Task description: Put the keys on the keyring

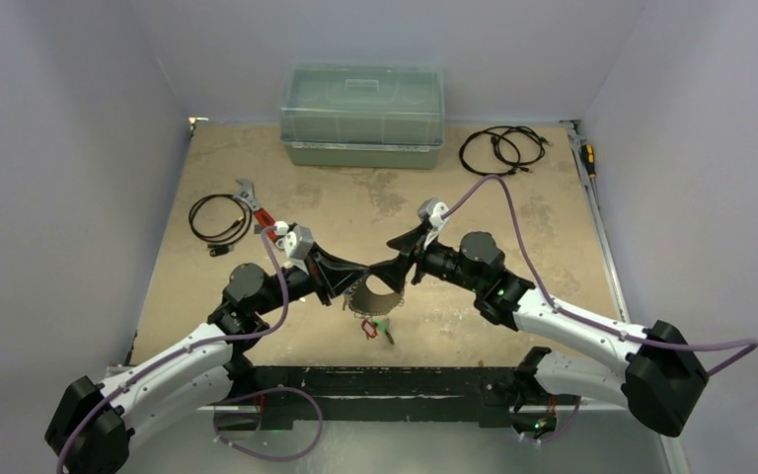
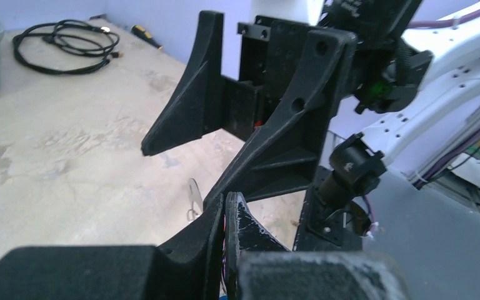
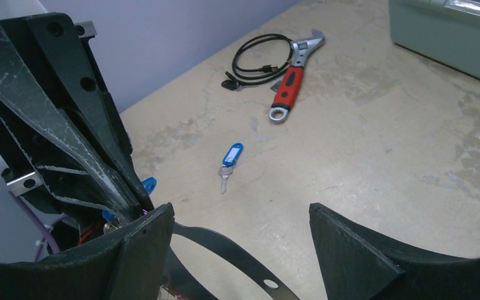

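The keyring point(image 1: 367, 296), a wide thin grey metal loop, hangs between both grippers at the table's middle. My left gripper point(image 1: 353, 288) is shut point(image 2: 228, 200) and seems to pinch the ring's edge. In the right wrist view the ring's band point(image 3: 225, 250), with a small hole, runs across between my right gripper's point(image 3: 237, 215) open fingers, which touch nothing. My right gripper point(image 1: 392, 275) faces the left one tip to tip. A blue-tagged key point(image 3: 230, 159) lies on the table beyond. Another blue tag point(image 3: 148, 185) shows beside the left fingers. Keys with red and green tags point(image 1: 376, 328) lie below the ring.
A red-handled wrench point(image 1: 252, 202) and a black cable coil point(image 1: 219, 217) lie at the left. A lidded green box point(image 1: 362, 114) stands at the back, with a second cable coil point(image 1: 501, 148) and a screwdriver point(image 1: 588, 158) at the back right.
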Controlling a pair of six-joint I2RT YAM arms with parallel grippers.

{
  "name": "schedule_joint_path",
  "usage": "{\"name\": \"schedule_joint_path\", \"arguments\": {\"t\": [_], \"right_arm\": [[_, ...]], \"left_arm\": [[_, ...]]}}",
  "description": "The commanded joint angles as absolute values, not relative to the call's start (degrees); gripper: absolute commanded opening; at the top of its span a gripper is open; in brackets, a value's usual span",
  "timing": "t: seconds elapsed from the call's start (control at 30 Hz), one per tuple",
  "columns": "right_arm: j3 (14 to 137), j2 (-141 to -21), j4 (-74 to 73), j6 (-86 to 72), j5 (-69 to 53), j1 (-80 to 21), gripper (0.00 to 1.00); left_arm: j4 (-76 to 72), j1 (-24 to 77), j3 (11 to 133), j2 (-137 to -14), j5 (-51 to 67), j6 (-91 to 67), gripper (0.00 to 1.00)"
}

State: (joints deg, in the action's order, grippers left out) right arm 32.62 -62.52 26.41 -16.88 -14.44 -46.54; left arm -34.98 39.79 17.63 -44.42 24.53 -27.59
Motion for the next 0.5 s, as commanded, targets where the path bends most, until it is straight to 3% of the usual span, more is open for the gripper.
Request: {"name": "schedule_joint_path", "arguments": {"t": [0.0, 0.33, 0.47], "right_arm": [[32.35, -59.88, 30.76, -17.87, -18.29, -46.50, 0.82], [28.31, -43.63, 33.15, -17.16, -12.18, -46.49, 0.81], [25.52, -39.49, 35.23, -15.37, -10.16, -46.49, 0.81]], "left_arm": [[-43.62, 39.84, 19.73, -42.64, 29.08, -31.90, 0.00], [-53.71, 39.89, 19.97, -42.22, 32.58, -38.33, 0.00], [-49.19, 39.87, 20.97, -41.48, 29.79, -36.42, 0.00]]}}
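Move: The big keyring still hangs from my shut left fingertips, its middle about 7 cm below that hand and some 2 cm back and 3 cm to the right. From my wide-open right hand it lies roughly 6 cm back, 1 cm right and 6 cm lower. Its red tag hangs about 16 cm below my left hand, 5 cm back and level sideways; the loose blue-tagged key is on the table, 22 cm below, 6 cm ahead and 19 cm left. I lift both hands apart, up off the work. My right goes fastest, about 9 cm up while drawing back and to the right, away from my left fingertips, fingers staying wide open and tipping upward. My left stays shut, rises about 6 cm and eases back, its tips tilting up some; its hold on the keyring ends. ##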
